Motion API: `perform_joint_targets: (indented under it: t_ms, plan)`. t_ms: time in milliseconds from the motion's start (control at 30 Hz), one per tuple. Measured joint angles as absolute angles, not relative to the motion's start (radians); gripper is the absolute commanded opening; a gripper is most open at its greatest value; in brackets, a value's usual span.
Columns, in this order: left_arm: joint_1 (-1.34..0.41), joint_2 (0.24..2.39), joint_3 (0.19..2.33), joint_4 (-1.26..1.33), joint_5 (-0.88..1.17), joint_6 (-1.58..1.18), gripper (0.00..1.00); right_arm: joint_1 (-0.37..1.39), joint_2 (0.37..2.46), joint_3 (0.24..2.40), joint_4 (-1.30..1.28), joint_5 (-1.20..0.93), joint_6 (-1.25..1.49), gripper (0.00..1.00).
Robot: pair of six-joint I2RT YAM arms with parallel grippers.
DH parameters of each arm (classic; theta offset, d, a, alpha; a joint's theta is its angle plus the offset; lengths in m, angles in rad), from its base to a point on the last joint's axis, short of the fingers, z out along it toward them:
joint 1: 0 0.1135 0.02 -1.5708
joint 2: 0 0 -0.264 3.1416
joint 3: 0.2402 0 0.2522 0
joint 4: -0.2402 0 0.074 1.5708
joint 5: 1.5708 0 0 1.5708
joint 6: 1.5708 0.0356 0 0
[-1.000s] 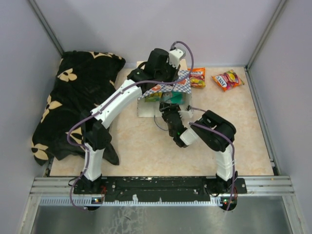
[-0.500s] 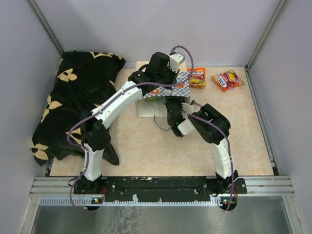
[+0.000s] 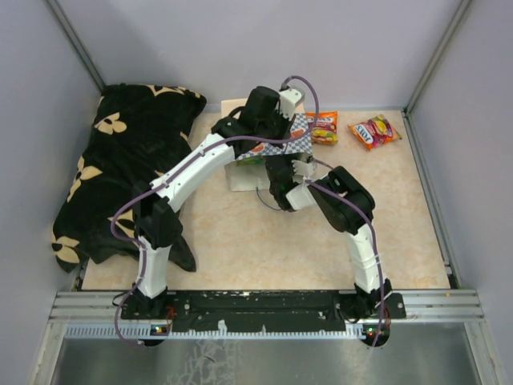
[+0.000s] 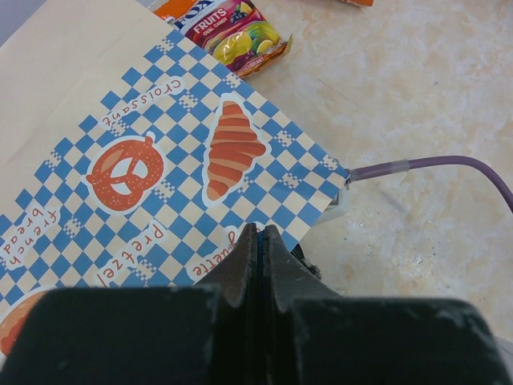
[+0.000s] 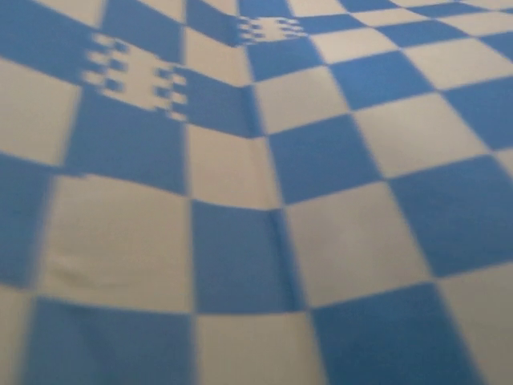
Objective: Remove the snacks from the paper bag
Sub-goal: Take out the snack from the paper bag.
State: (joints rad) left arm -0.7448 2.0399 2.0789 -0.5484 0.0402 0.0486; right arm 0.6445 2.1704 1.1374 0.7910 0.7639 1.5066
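Observation:
The paper bag (image 3: pixel 240 175) lies near the middle back of the table, its blue-white checkered band (image 4: pixel 264 172) printed with a pretzel and a croissant. My left gripper (image 4: pixel 259 229) is above it, shut on the edge of its checkered paper. My right gripper (image 3: pixel 277 167) reaches into the bag's mouth and its fingers are hidden. The right wrist view shows only blurred checkered paper (image 5: pixel 256 208). Two snacks lie outside on the table: an orange packet (image 3: pixel 324 127), also seen from the left wrist (image 4: pixel 232 32), and a red packet (image 3: pixel 374 131). A green edge (image 3: pixel 248 160) shows at the bag's mouth.
A black flower-patterned cloth (image 3: pixel 120 168) covers the left side of the table. A purple cable (image 4: pixel 433 165) runs over the table right of the bag. Grey walls and metal posts close in the back and both sides.
My right arm has pushed forward from in front of the bag until its gripper is inside the mouth. The bag has shifted slightly. The left gripper keeps its hold.

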Motion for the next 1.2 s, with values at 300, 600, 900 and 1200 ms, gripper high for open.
perform_joint_targets:
  t_ms: [300, 600, 900, 1200]
  plan:
    - [-0.743, 2.040, 2.083, -0.556, 0.033, 0.049, 0.00, 0.645, 2.176, 1.087, 0.818, 0.723, 1.449, 0.00]
    - [-0.709, 2.040, 2.101, -0.553, 0.028, 0.048, 0.00, 0.646, 1.869, 0.778, 0.828, 0.569, 1.301, 0.00]
    - [-0.671, 2.051, 2.108, -0.538, 0.025, 0.035, 0.00, 0.646, 1.575, 0.682, 0.676, 0.289, 1.141, 0.00]
    - [-0.654, 2.076, 2.139, -0.535, 0.028, 0.030, 0.00, 0.645, 1.392, 0.730, 0.481, 0.096, 0.902, 0.00]
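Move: The teal snack packet lies inside the bag just under the right fingers: its middle is about 1 cm back, 2 cm to their right and 3 cm below. The green-yellow packet is some 8 cm to the hand's left and 3 cm back; the orange sweets packet outside the bag is roughly 12 cm right and 5 cm farther out, both about 4 cm lower. From the left gripper, holding the blue handle, the teal packet lies about 7 cm ahead, 1 cm right and 18 cm below. Sink the right gripper 2 cm and shut its half-closed fingers on the teal packet's edge, then draw it back out from under the printed panel about 16 cm, rising steeply later on, while swinging the wrist some 40 degrees counter-clockwise and rolling its left side down. Keep the blue handle pinched in the left gripper and ease it forward and left about 5 cm. ##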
